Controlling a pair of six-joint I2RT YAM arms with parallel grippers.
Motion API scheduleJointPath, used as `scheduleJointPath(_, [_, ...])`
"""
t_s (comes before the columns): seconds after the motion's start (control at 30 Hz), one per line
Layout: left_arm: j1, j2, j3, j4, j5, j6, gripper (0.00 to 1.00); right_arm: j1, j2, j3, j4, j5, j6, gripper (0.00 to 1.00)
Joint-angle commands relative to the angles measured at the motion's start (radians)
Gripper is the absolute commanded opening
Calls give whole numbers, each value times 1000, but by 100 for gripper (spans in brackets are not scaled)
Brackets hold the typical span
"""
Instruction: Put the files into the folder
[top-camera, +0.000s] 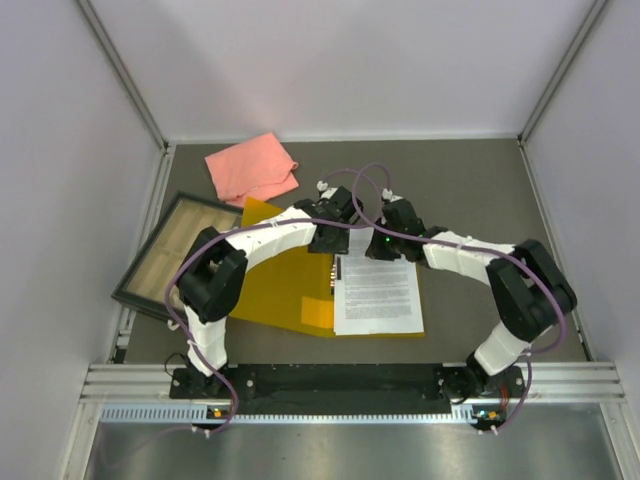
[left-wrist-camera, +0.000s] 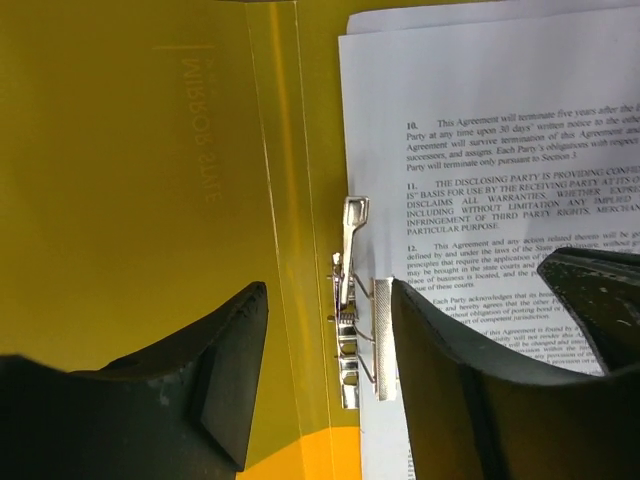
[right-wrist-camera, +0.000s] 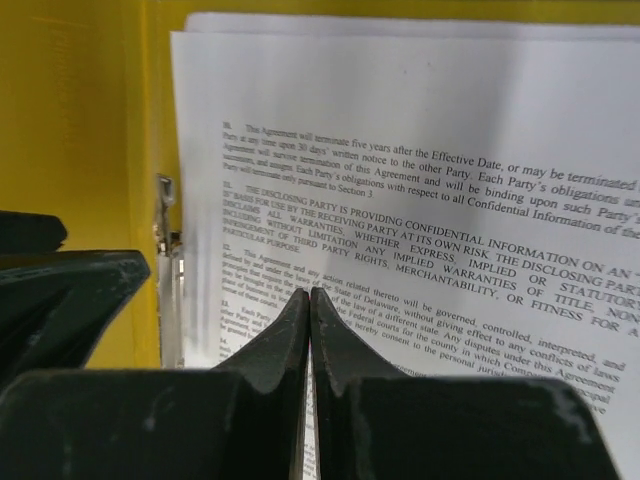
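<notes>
The yellow-orange folder (top-camera: 285, 285) lies open in the middle of the table. The files (top-camera: 378, 295), white sheets of small black print, rest on its right half. My left gripper (top-camera: 330, 240) hovers over the spine, open. In the left wrist view its jaws (left-wrist-camera: 328, 290) straddle the metal clip (left-wrist-camera: 350, 260). The right finger (left-wrist-camera: 450, 380) hovers just beside the clip's knurled plate (left-wrist-camera: 384, 340), and the left finger stands apart over yellow folder (left-wrist-camera: 120, 200). My right gripper (top-camera: 378, 247) is shut, tips (right-wrist-camera: 309, 292) together over the files (right-wrist-camera: 420, 150), holding nothing.
A pink cloth (top-camera: 252, 168) lies at the back left of the grey table (top-camera: 470, 190). A black-framed tray (top-camera: 170, 255) sits tilted at the left, beside the folder. White walls close in both sides and the back.
</notes>
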Motion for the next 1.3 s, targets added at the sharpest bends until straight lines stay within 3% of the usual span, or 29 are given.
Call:
scheduleJointPath(0.0, [21,8,16,53,-1,6,56,-9,54,51,75,-48,36,0])
scheduleJointPath(0.3, [30,23,-18,154,49,-6,52,-52,63,23,105,-51,47,0])
scheduleJointPath(0.53, [30,92,51,94,23,-6,50,-80,105,15,125,-82,65,0])
scheduleJointPath(0.77, [30,91,16,131,-1,-1,46,-124,181,3,188,-178,105,0])
scheduleJointPath(1.0, [30,105,5,137,3,2,46,-129,184,5,187,-178,102,0])
scheduleJointPath(1.27, [30,97,13,134,6,23,33,-127,191,8,187,-180,102,0])
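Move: Just beneath the left hand stands the folder's metal clip: the free end of its lever is about 2 cm ahead, 1 cm right and 4 below. The files' middle lies some 5 cm back and 12 right of that hand, the folder's open cover 3 back and 11 left, both 5 below. From the right hand, the files' middle is about 5 cm back, 4 right and 4 below; the lever end 2 ahead, 7 left and 3 below. Sinking some 3.5 cm and edging about 2 cm forward, the left hand brings its fingers down either side of the clip lever's end, then narrows the gap. The shut right fingers dip towards the top sheet, shift about 3 cm forward and sink again, rolling about 10 degrees left side up, and stop low over or on the sheet, seeming to hold it down. ##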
